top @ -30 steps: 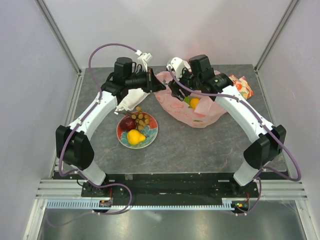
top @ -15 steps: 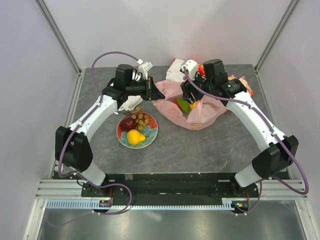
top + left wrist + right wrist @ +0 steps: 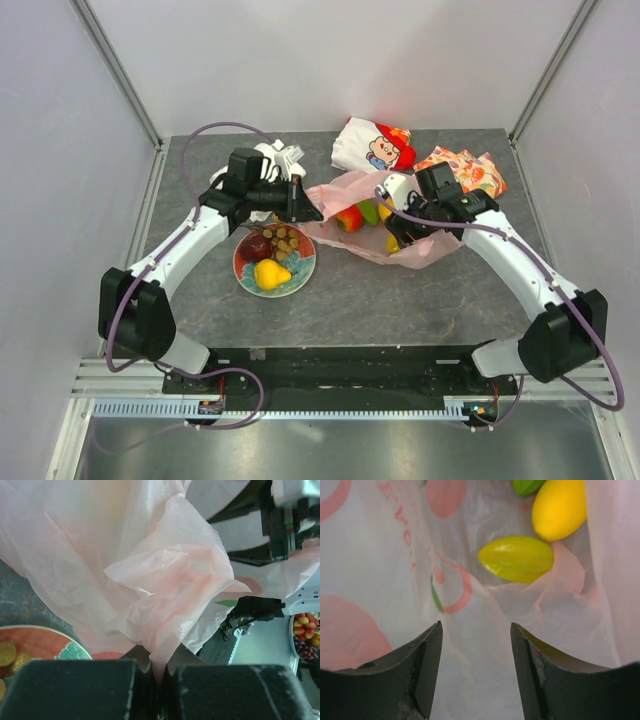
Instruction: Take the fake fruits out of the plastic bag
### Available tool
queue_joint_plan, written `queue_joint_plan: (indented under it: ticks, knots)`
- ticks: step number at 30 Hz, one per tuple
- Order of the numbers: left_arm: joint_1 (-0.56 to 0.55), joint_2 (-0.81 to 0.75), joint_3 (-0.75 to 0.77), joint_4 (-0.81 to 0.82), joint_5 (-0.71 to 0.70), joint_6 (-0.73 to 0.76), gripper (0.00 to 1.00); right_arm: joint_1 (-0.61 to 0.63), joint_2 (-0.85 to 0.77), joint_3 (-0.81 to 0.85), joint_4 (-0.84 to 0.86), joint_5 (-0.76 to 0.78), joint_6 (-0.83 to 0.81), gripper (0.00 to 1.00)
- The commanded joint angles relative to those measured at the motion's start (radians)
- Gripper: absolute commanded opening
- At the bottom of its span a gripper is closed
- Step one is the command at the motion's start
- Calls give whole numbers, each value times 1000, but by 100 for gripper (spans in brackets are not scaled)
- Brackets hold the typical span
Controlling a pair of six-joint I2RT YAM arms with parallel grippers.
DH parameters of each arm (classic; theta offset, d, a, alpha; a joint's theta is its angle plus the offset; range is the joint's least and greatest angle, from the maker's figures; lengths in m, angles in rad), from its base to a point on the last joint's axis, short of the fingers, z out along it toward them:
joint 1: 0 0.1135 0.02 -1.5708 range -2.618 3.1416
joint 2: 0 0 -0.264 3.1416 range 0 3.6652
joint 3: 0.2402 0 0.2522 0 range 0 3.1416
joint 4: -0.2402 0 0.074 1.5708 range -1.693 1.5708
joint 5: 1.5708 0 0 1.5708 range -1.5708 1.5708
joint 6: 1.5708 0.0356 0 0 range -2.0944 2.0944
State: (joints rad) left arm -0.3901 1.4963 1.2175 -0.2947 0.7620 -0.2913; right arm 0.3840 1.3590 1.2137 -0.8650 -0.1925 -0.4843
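Note:
The pale pink plastic bag [image 3: 425, 245] lies right of centre, its mouth gaping upward. My left gripper [image 3: 159, 666] is shut on a fold of the bag's film [image 3: 150, 575] and holds the left edge [image 3: 318, 200] up. Fake fruits show in the mouth: a red-orange one [image 3: 348, 217], a green one [image 3: 368, 211] and a yellow one [image 3: 385, 212]. My right gripper [image 3: 476, 645] stands open over the bag's inside, nothing between its fingers; a yellow-green piece [image 3: 516, 558] and a yellow fruit [image 3: 559, 507] lie just ahead. A plum [image 3: 257, 246], grapes [image 3: 284, 238] and a pear [image 3: 270, 273] sit on the plate.
The red plate [image 3: 300, 272] with teal pattern lies left of the bag, close under my left arm. A white cartoon-print cloth [image 3: 372, 145] is at the back. An orange-patterned cloth [image 3: 462, 168] sits at the back right, behind my right arm.
My right arm has drawn back toward the near right and dropped to the bag, uncovering the cartoon cloth. My left gripper has shifted slightly nearer with the bag edge still pinched.

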Motion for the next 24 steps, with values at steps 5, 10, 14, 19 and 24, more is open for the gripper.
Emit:
queue_joint_plan:
  ticks: [5,10,14,19,24]
  knots:
    - [-36,1,7,6,-21,52,2,1,299,177,265,172,166,90]
    - [-36,8,37,12,-27,55,2,-5,445,242,314,240,271,95]
    - [-36,15,43,14,-30,58,2,-16,512,294,325,251,305,95]
    - [-38,33,48,19,-24,49,2,-37,643,395,330,271,286,97]
    - [-39,62,85,19,-21,47,2,-50,759,451,331,309,242,97]
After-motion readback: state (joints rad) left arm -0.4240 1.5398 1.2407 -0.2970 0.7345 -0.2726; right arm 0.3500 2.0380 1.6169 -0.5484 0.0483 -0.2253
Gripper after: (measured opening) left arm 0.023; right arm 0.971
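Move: Some 18 cm ahead of the right hand, 2 cm left and 9 cm lower, is the bag's far side, still closed off by no finger. Nearer fruit lie about 13 cm below that hand: the near yellow fruit 4 cm ahead and 1 cm right, the far yellow fruit 12 cm ahead and 1 cm left, the green fruit 12 cm ahead and 5 cm left. From the left hand the far side is about 13 cm ahead, 16 cm right and 14 cm down. Reaching forward about 18 cm over the yellow fruits towards the bag's far side, the right hand sinks some 9 cm on the way, turns roughly 20 degrees clockwise and spreads its fingers from about two-thirds to nearly full opening, coming in among the plastic folds. The left hand keeps its pinch on the bag's left edge, almost still. ##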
